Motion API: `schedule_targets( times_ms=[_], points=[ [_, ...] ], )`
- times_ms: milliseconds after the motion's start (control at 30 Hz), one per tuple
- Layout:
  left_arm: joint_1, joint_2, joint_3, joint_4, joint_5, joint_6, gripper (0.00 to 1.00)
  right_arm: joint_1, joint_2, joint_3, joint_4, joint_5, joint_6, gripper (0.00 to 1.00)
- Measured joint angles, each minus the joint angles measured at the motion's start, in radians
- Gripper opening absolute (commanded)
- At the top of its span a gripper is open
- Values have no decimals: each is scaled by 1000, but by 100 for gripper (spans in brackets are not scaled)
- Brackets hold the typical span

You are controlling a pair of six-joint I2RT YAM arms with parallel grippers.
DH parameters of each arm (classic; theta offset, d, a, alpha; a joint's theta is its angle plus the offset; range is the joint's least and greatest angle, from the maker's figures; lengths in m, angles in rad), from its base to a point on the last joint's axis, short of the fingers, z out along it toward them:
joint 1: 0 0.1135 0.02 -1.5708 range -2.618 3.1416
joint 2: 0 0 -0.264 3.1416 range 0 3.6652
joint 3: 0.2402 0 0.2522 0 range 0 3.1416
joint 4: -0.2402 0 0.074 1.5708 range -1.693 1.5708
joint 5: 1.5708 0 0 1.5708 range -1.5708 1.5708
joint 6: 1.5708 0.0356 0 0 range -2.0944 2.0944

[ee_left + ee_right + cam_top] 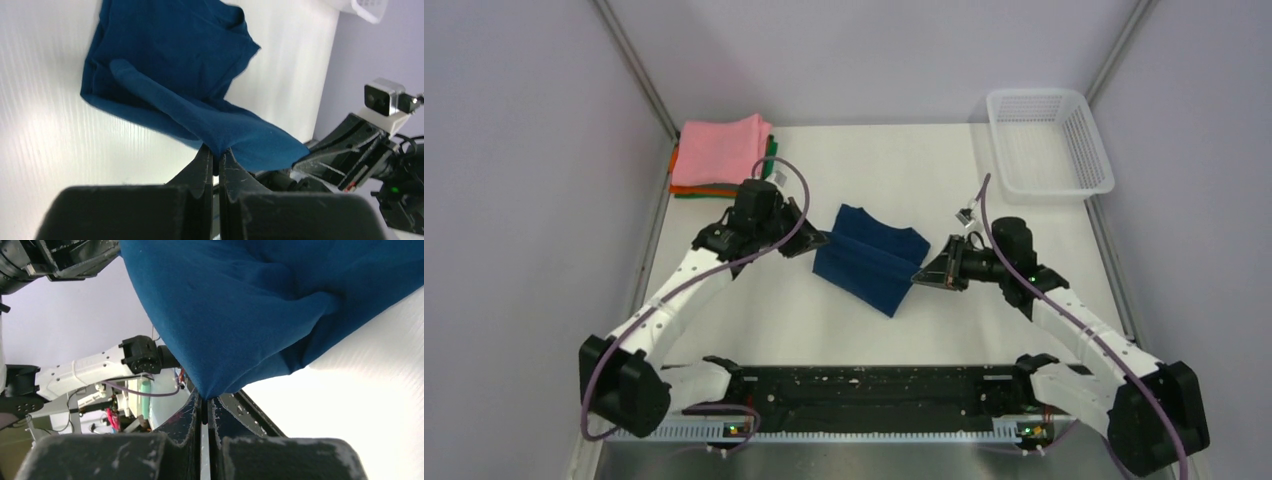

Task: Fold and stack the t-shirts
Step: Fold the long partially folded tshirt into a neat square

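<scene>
A dark navy t-shirt hangs partly folded over the middle of the table, stretched between both grippers. My left gripper is shut on its left edge; in the left wrist view the cloth runs down into the pinched jaws. My right gripper is shut on the right edge, and the navy cloth fills the right wrist view down to the closed jaws. A stack of folded t-shirts with a pink one on top lies at the back left.
A white mesh basket stands at the back right corner. Orange and green folded edges show under the pink shirt. Grey walls close in on both sides, and a black rail runs along the near edge between the arm bases.
</scene>
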Motion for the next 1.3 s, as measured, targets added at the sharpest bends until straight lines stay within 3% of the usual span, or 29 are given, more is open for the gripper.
schedule_targets(
  times_ms=[333,567,600,700,767,800,967,1167,1300],
  points=[
    [55,427,240,30,32,60,0,-140,275,72,123,-53,-19,0],
    [84,712,476,-1,75,105,3,-165,502,161,191,-17,-40,2],
    [85,745,502,-6,80,108,11,-168,536,174,199,-10,-42,10],
    [90,827,541,-6,86,118,44,-179,623,208,216,12,-45,54],
    [95,859,550,-13,81,126,95,-187,671,229,216,24,-48,91],
    [98,875,560,-24,77,122,98,-191,687,240,214,29,-47,98],
    [108,884,620,-74,51,145,99,-195,691,313,159,101,-92,99],
    [109,789,587,-85,2,211,99,-183,474,265,131,179,-139,99],
    [101,709,519,-72,50,271,99,-131,360,191,237,153,-123,99]
  ],
)
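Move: Both hands hold the raised edge of the blue t-shirt. For the left hand, the shirt's far left corner on the table lies about 15 cm ahead, 2 cm right and 18 below; the pink-topped stack is some 27 cm ahead, 23 left and 16 below. For the right hand, the far right corner is about 15 cm ahead, 2 right and 15 below, with the white basket roughly 35 ahead, 30 right and 12 below. Forward and down together, both arms carry the pinched edge of the blue t-shirt about 15 cm out over its lying part towards the far corners, the left sinking more steeply. Near the bottom both open wide and let go, then lift away and draw back slightly, the right hand rising more, some 8 cm, and ending turned a little clockwise. ##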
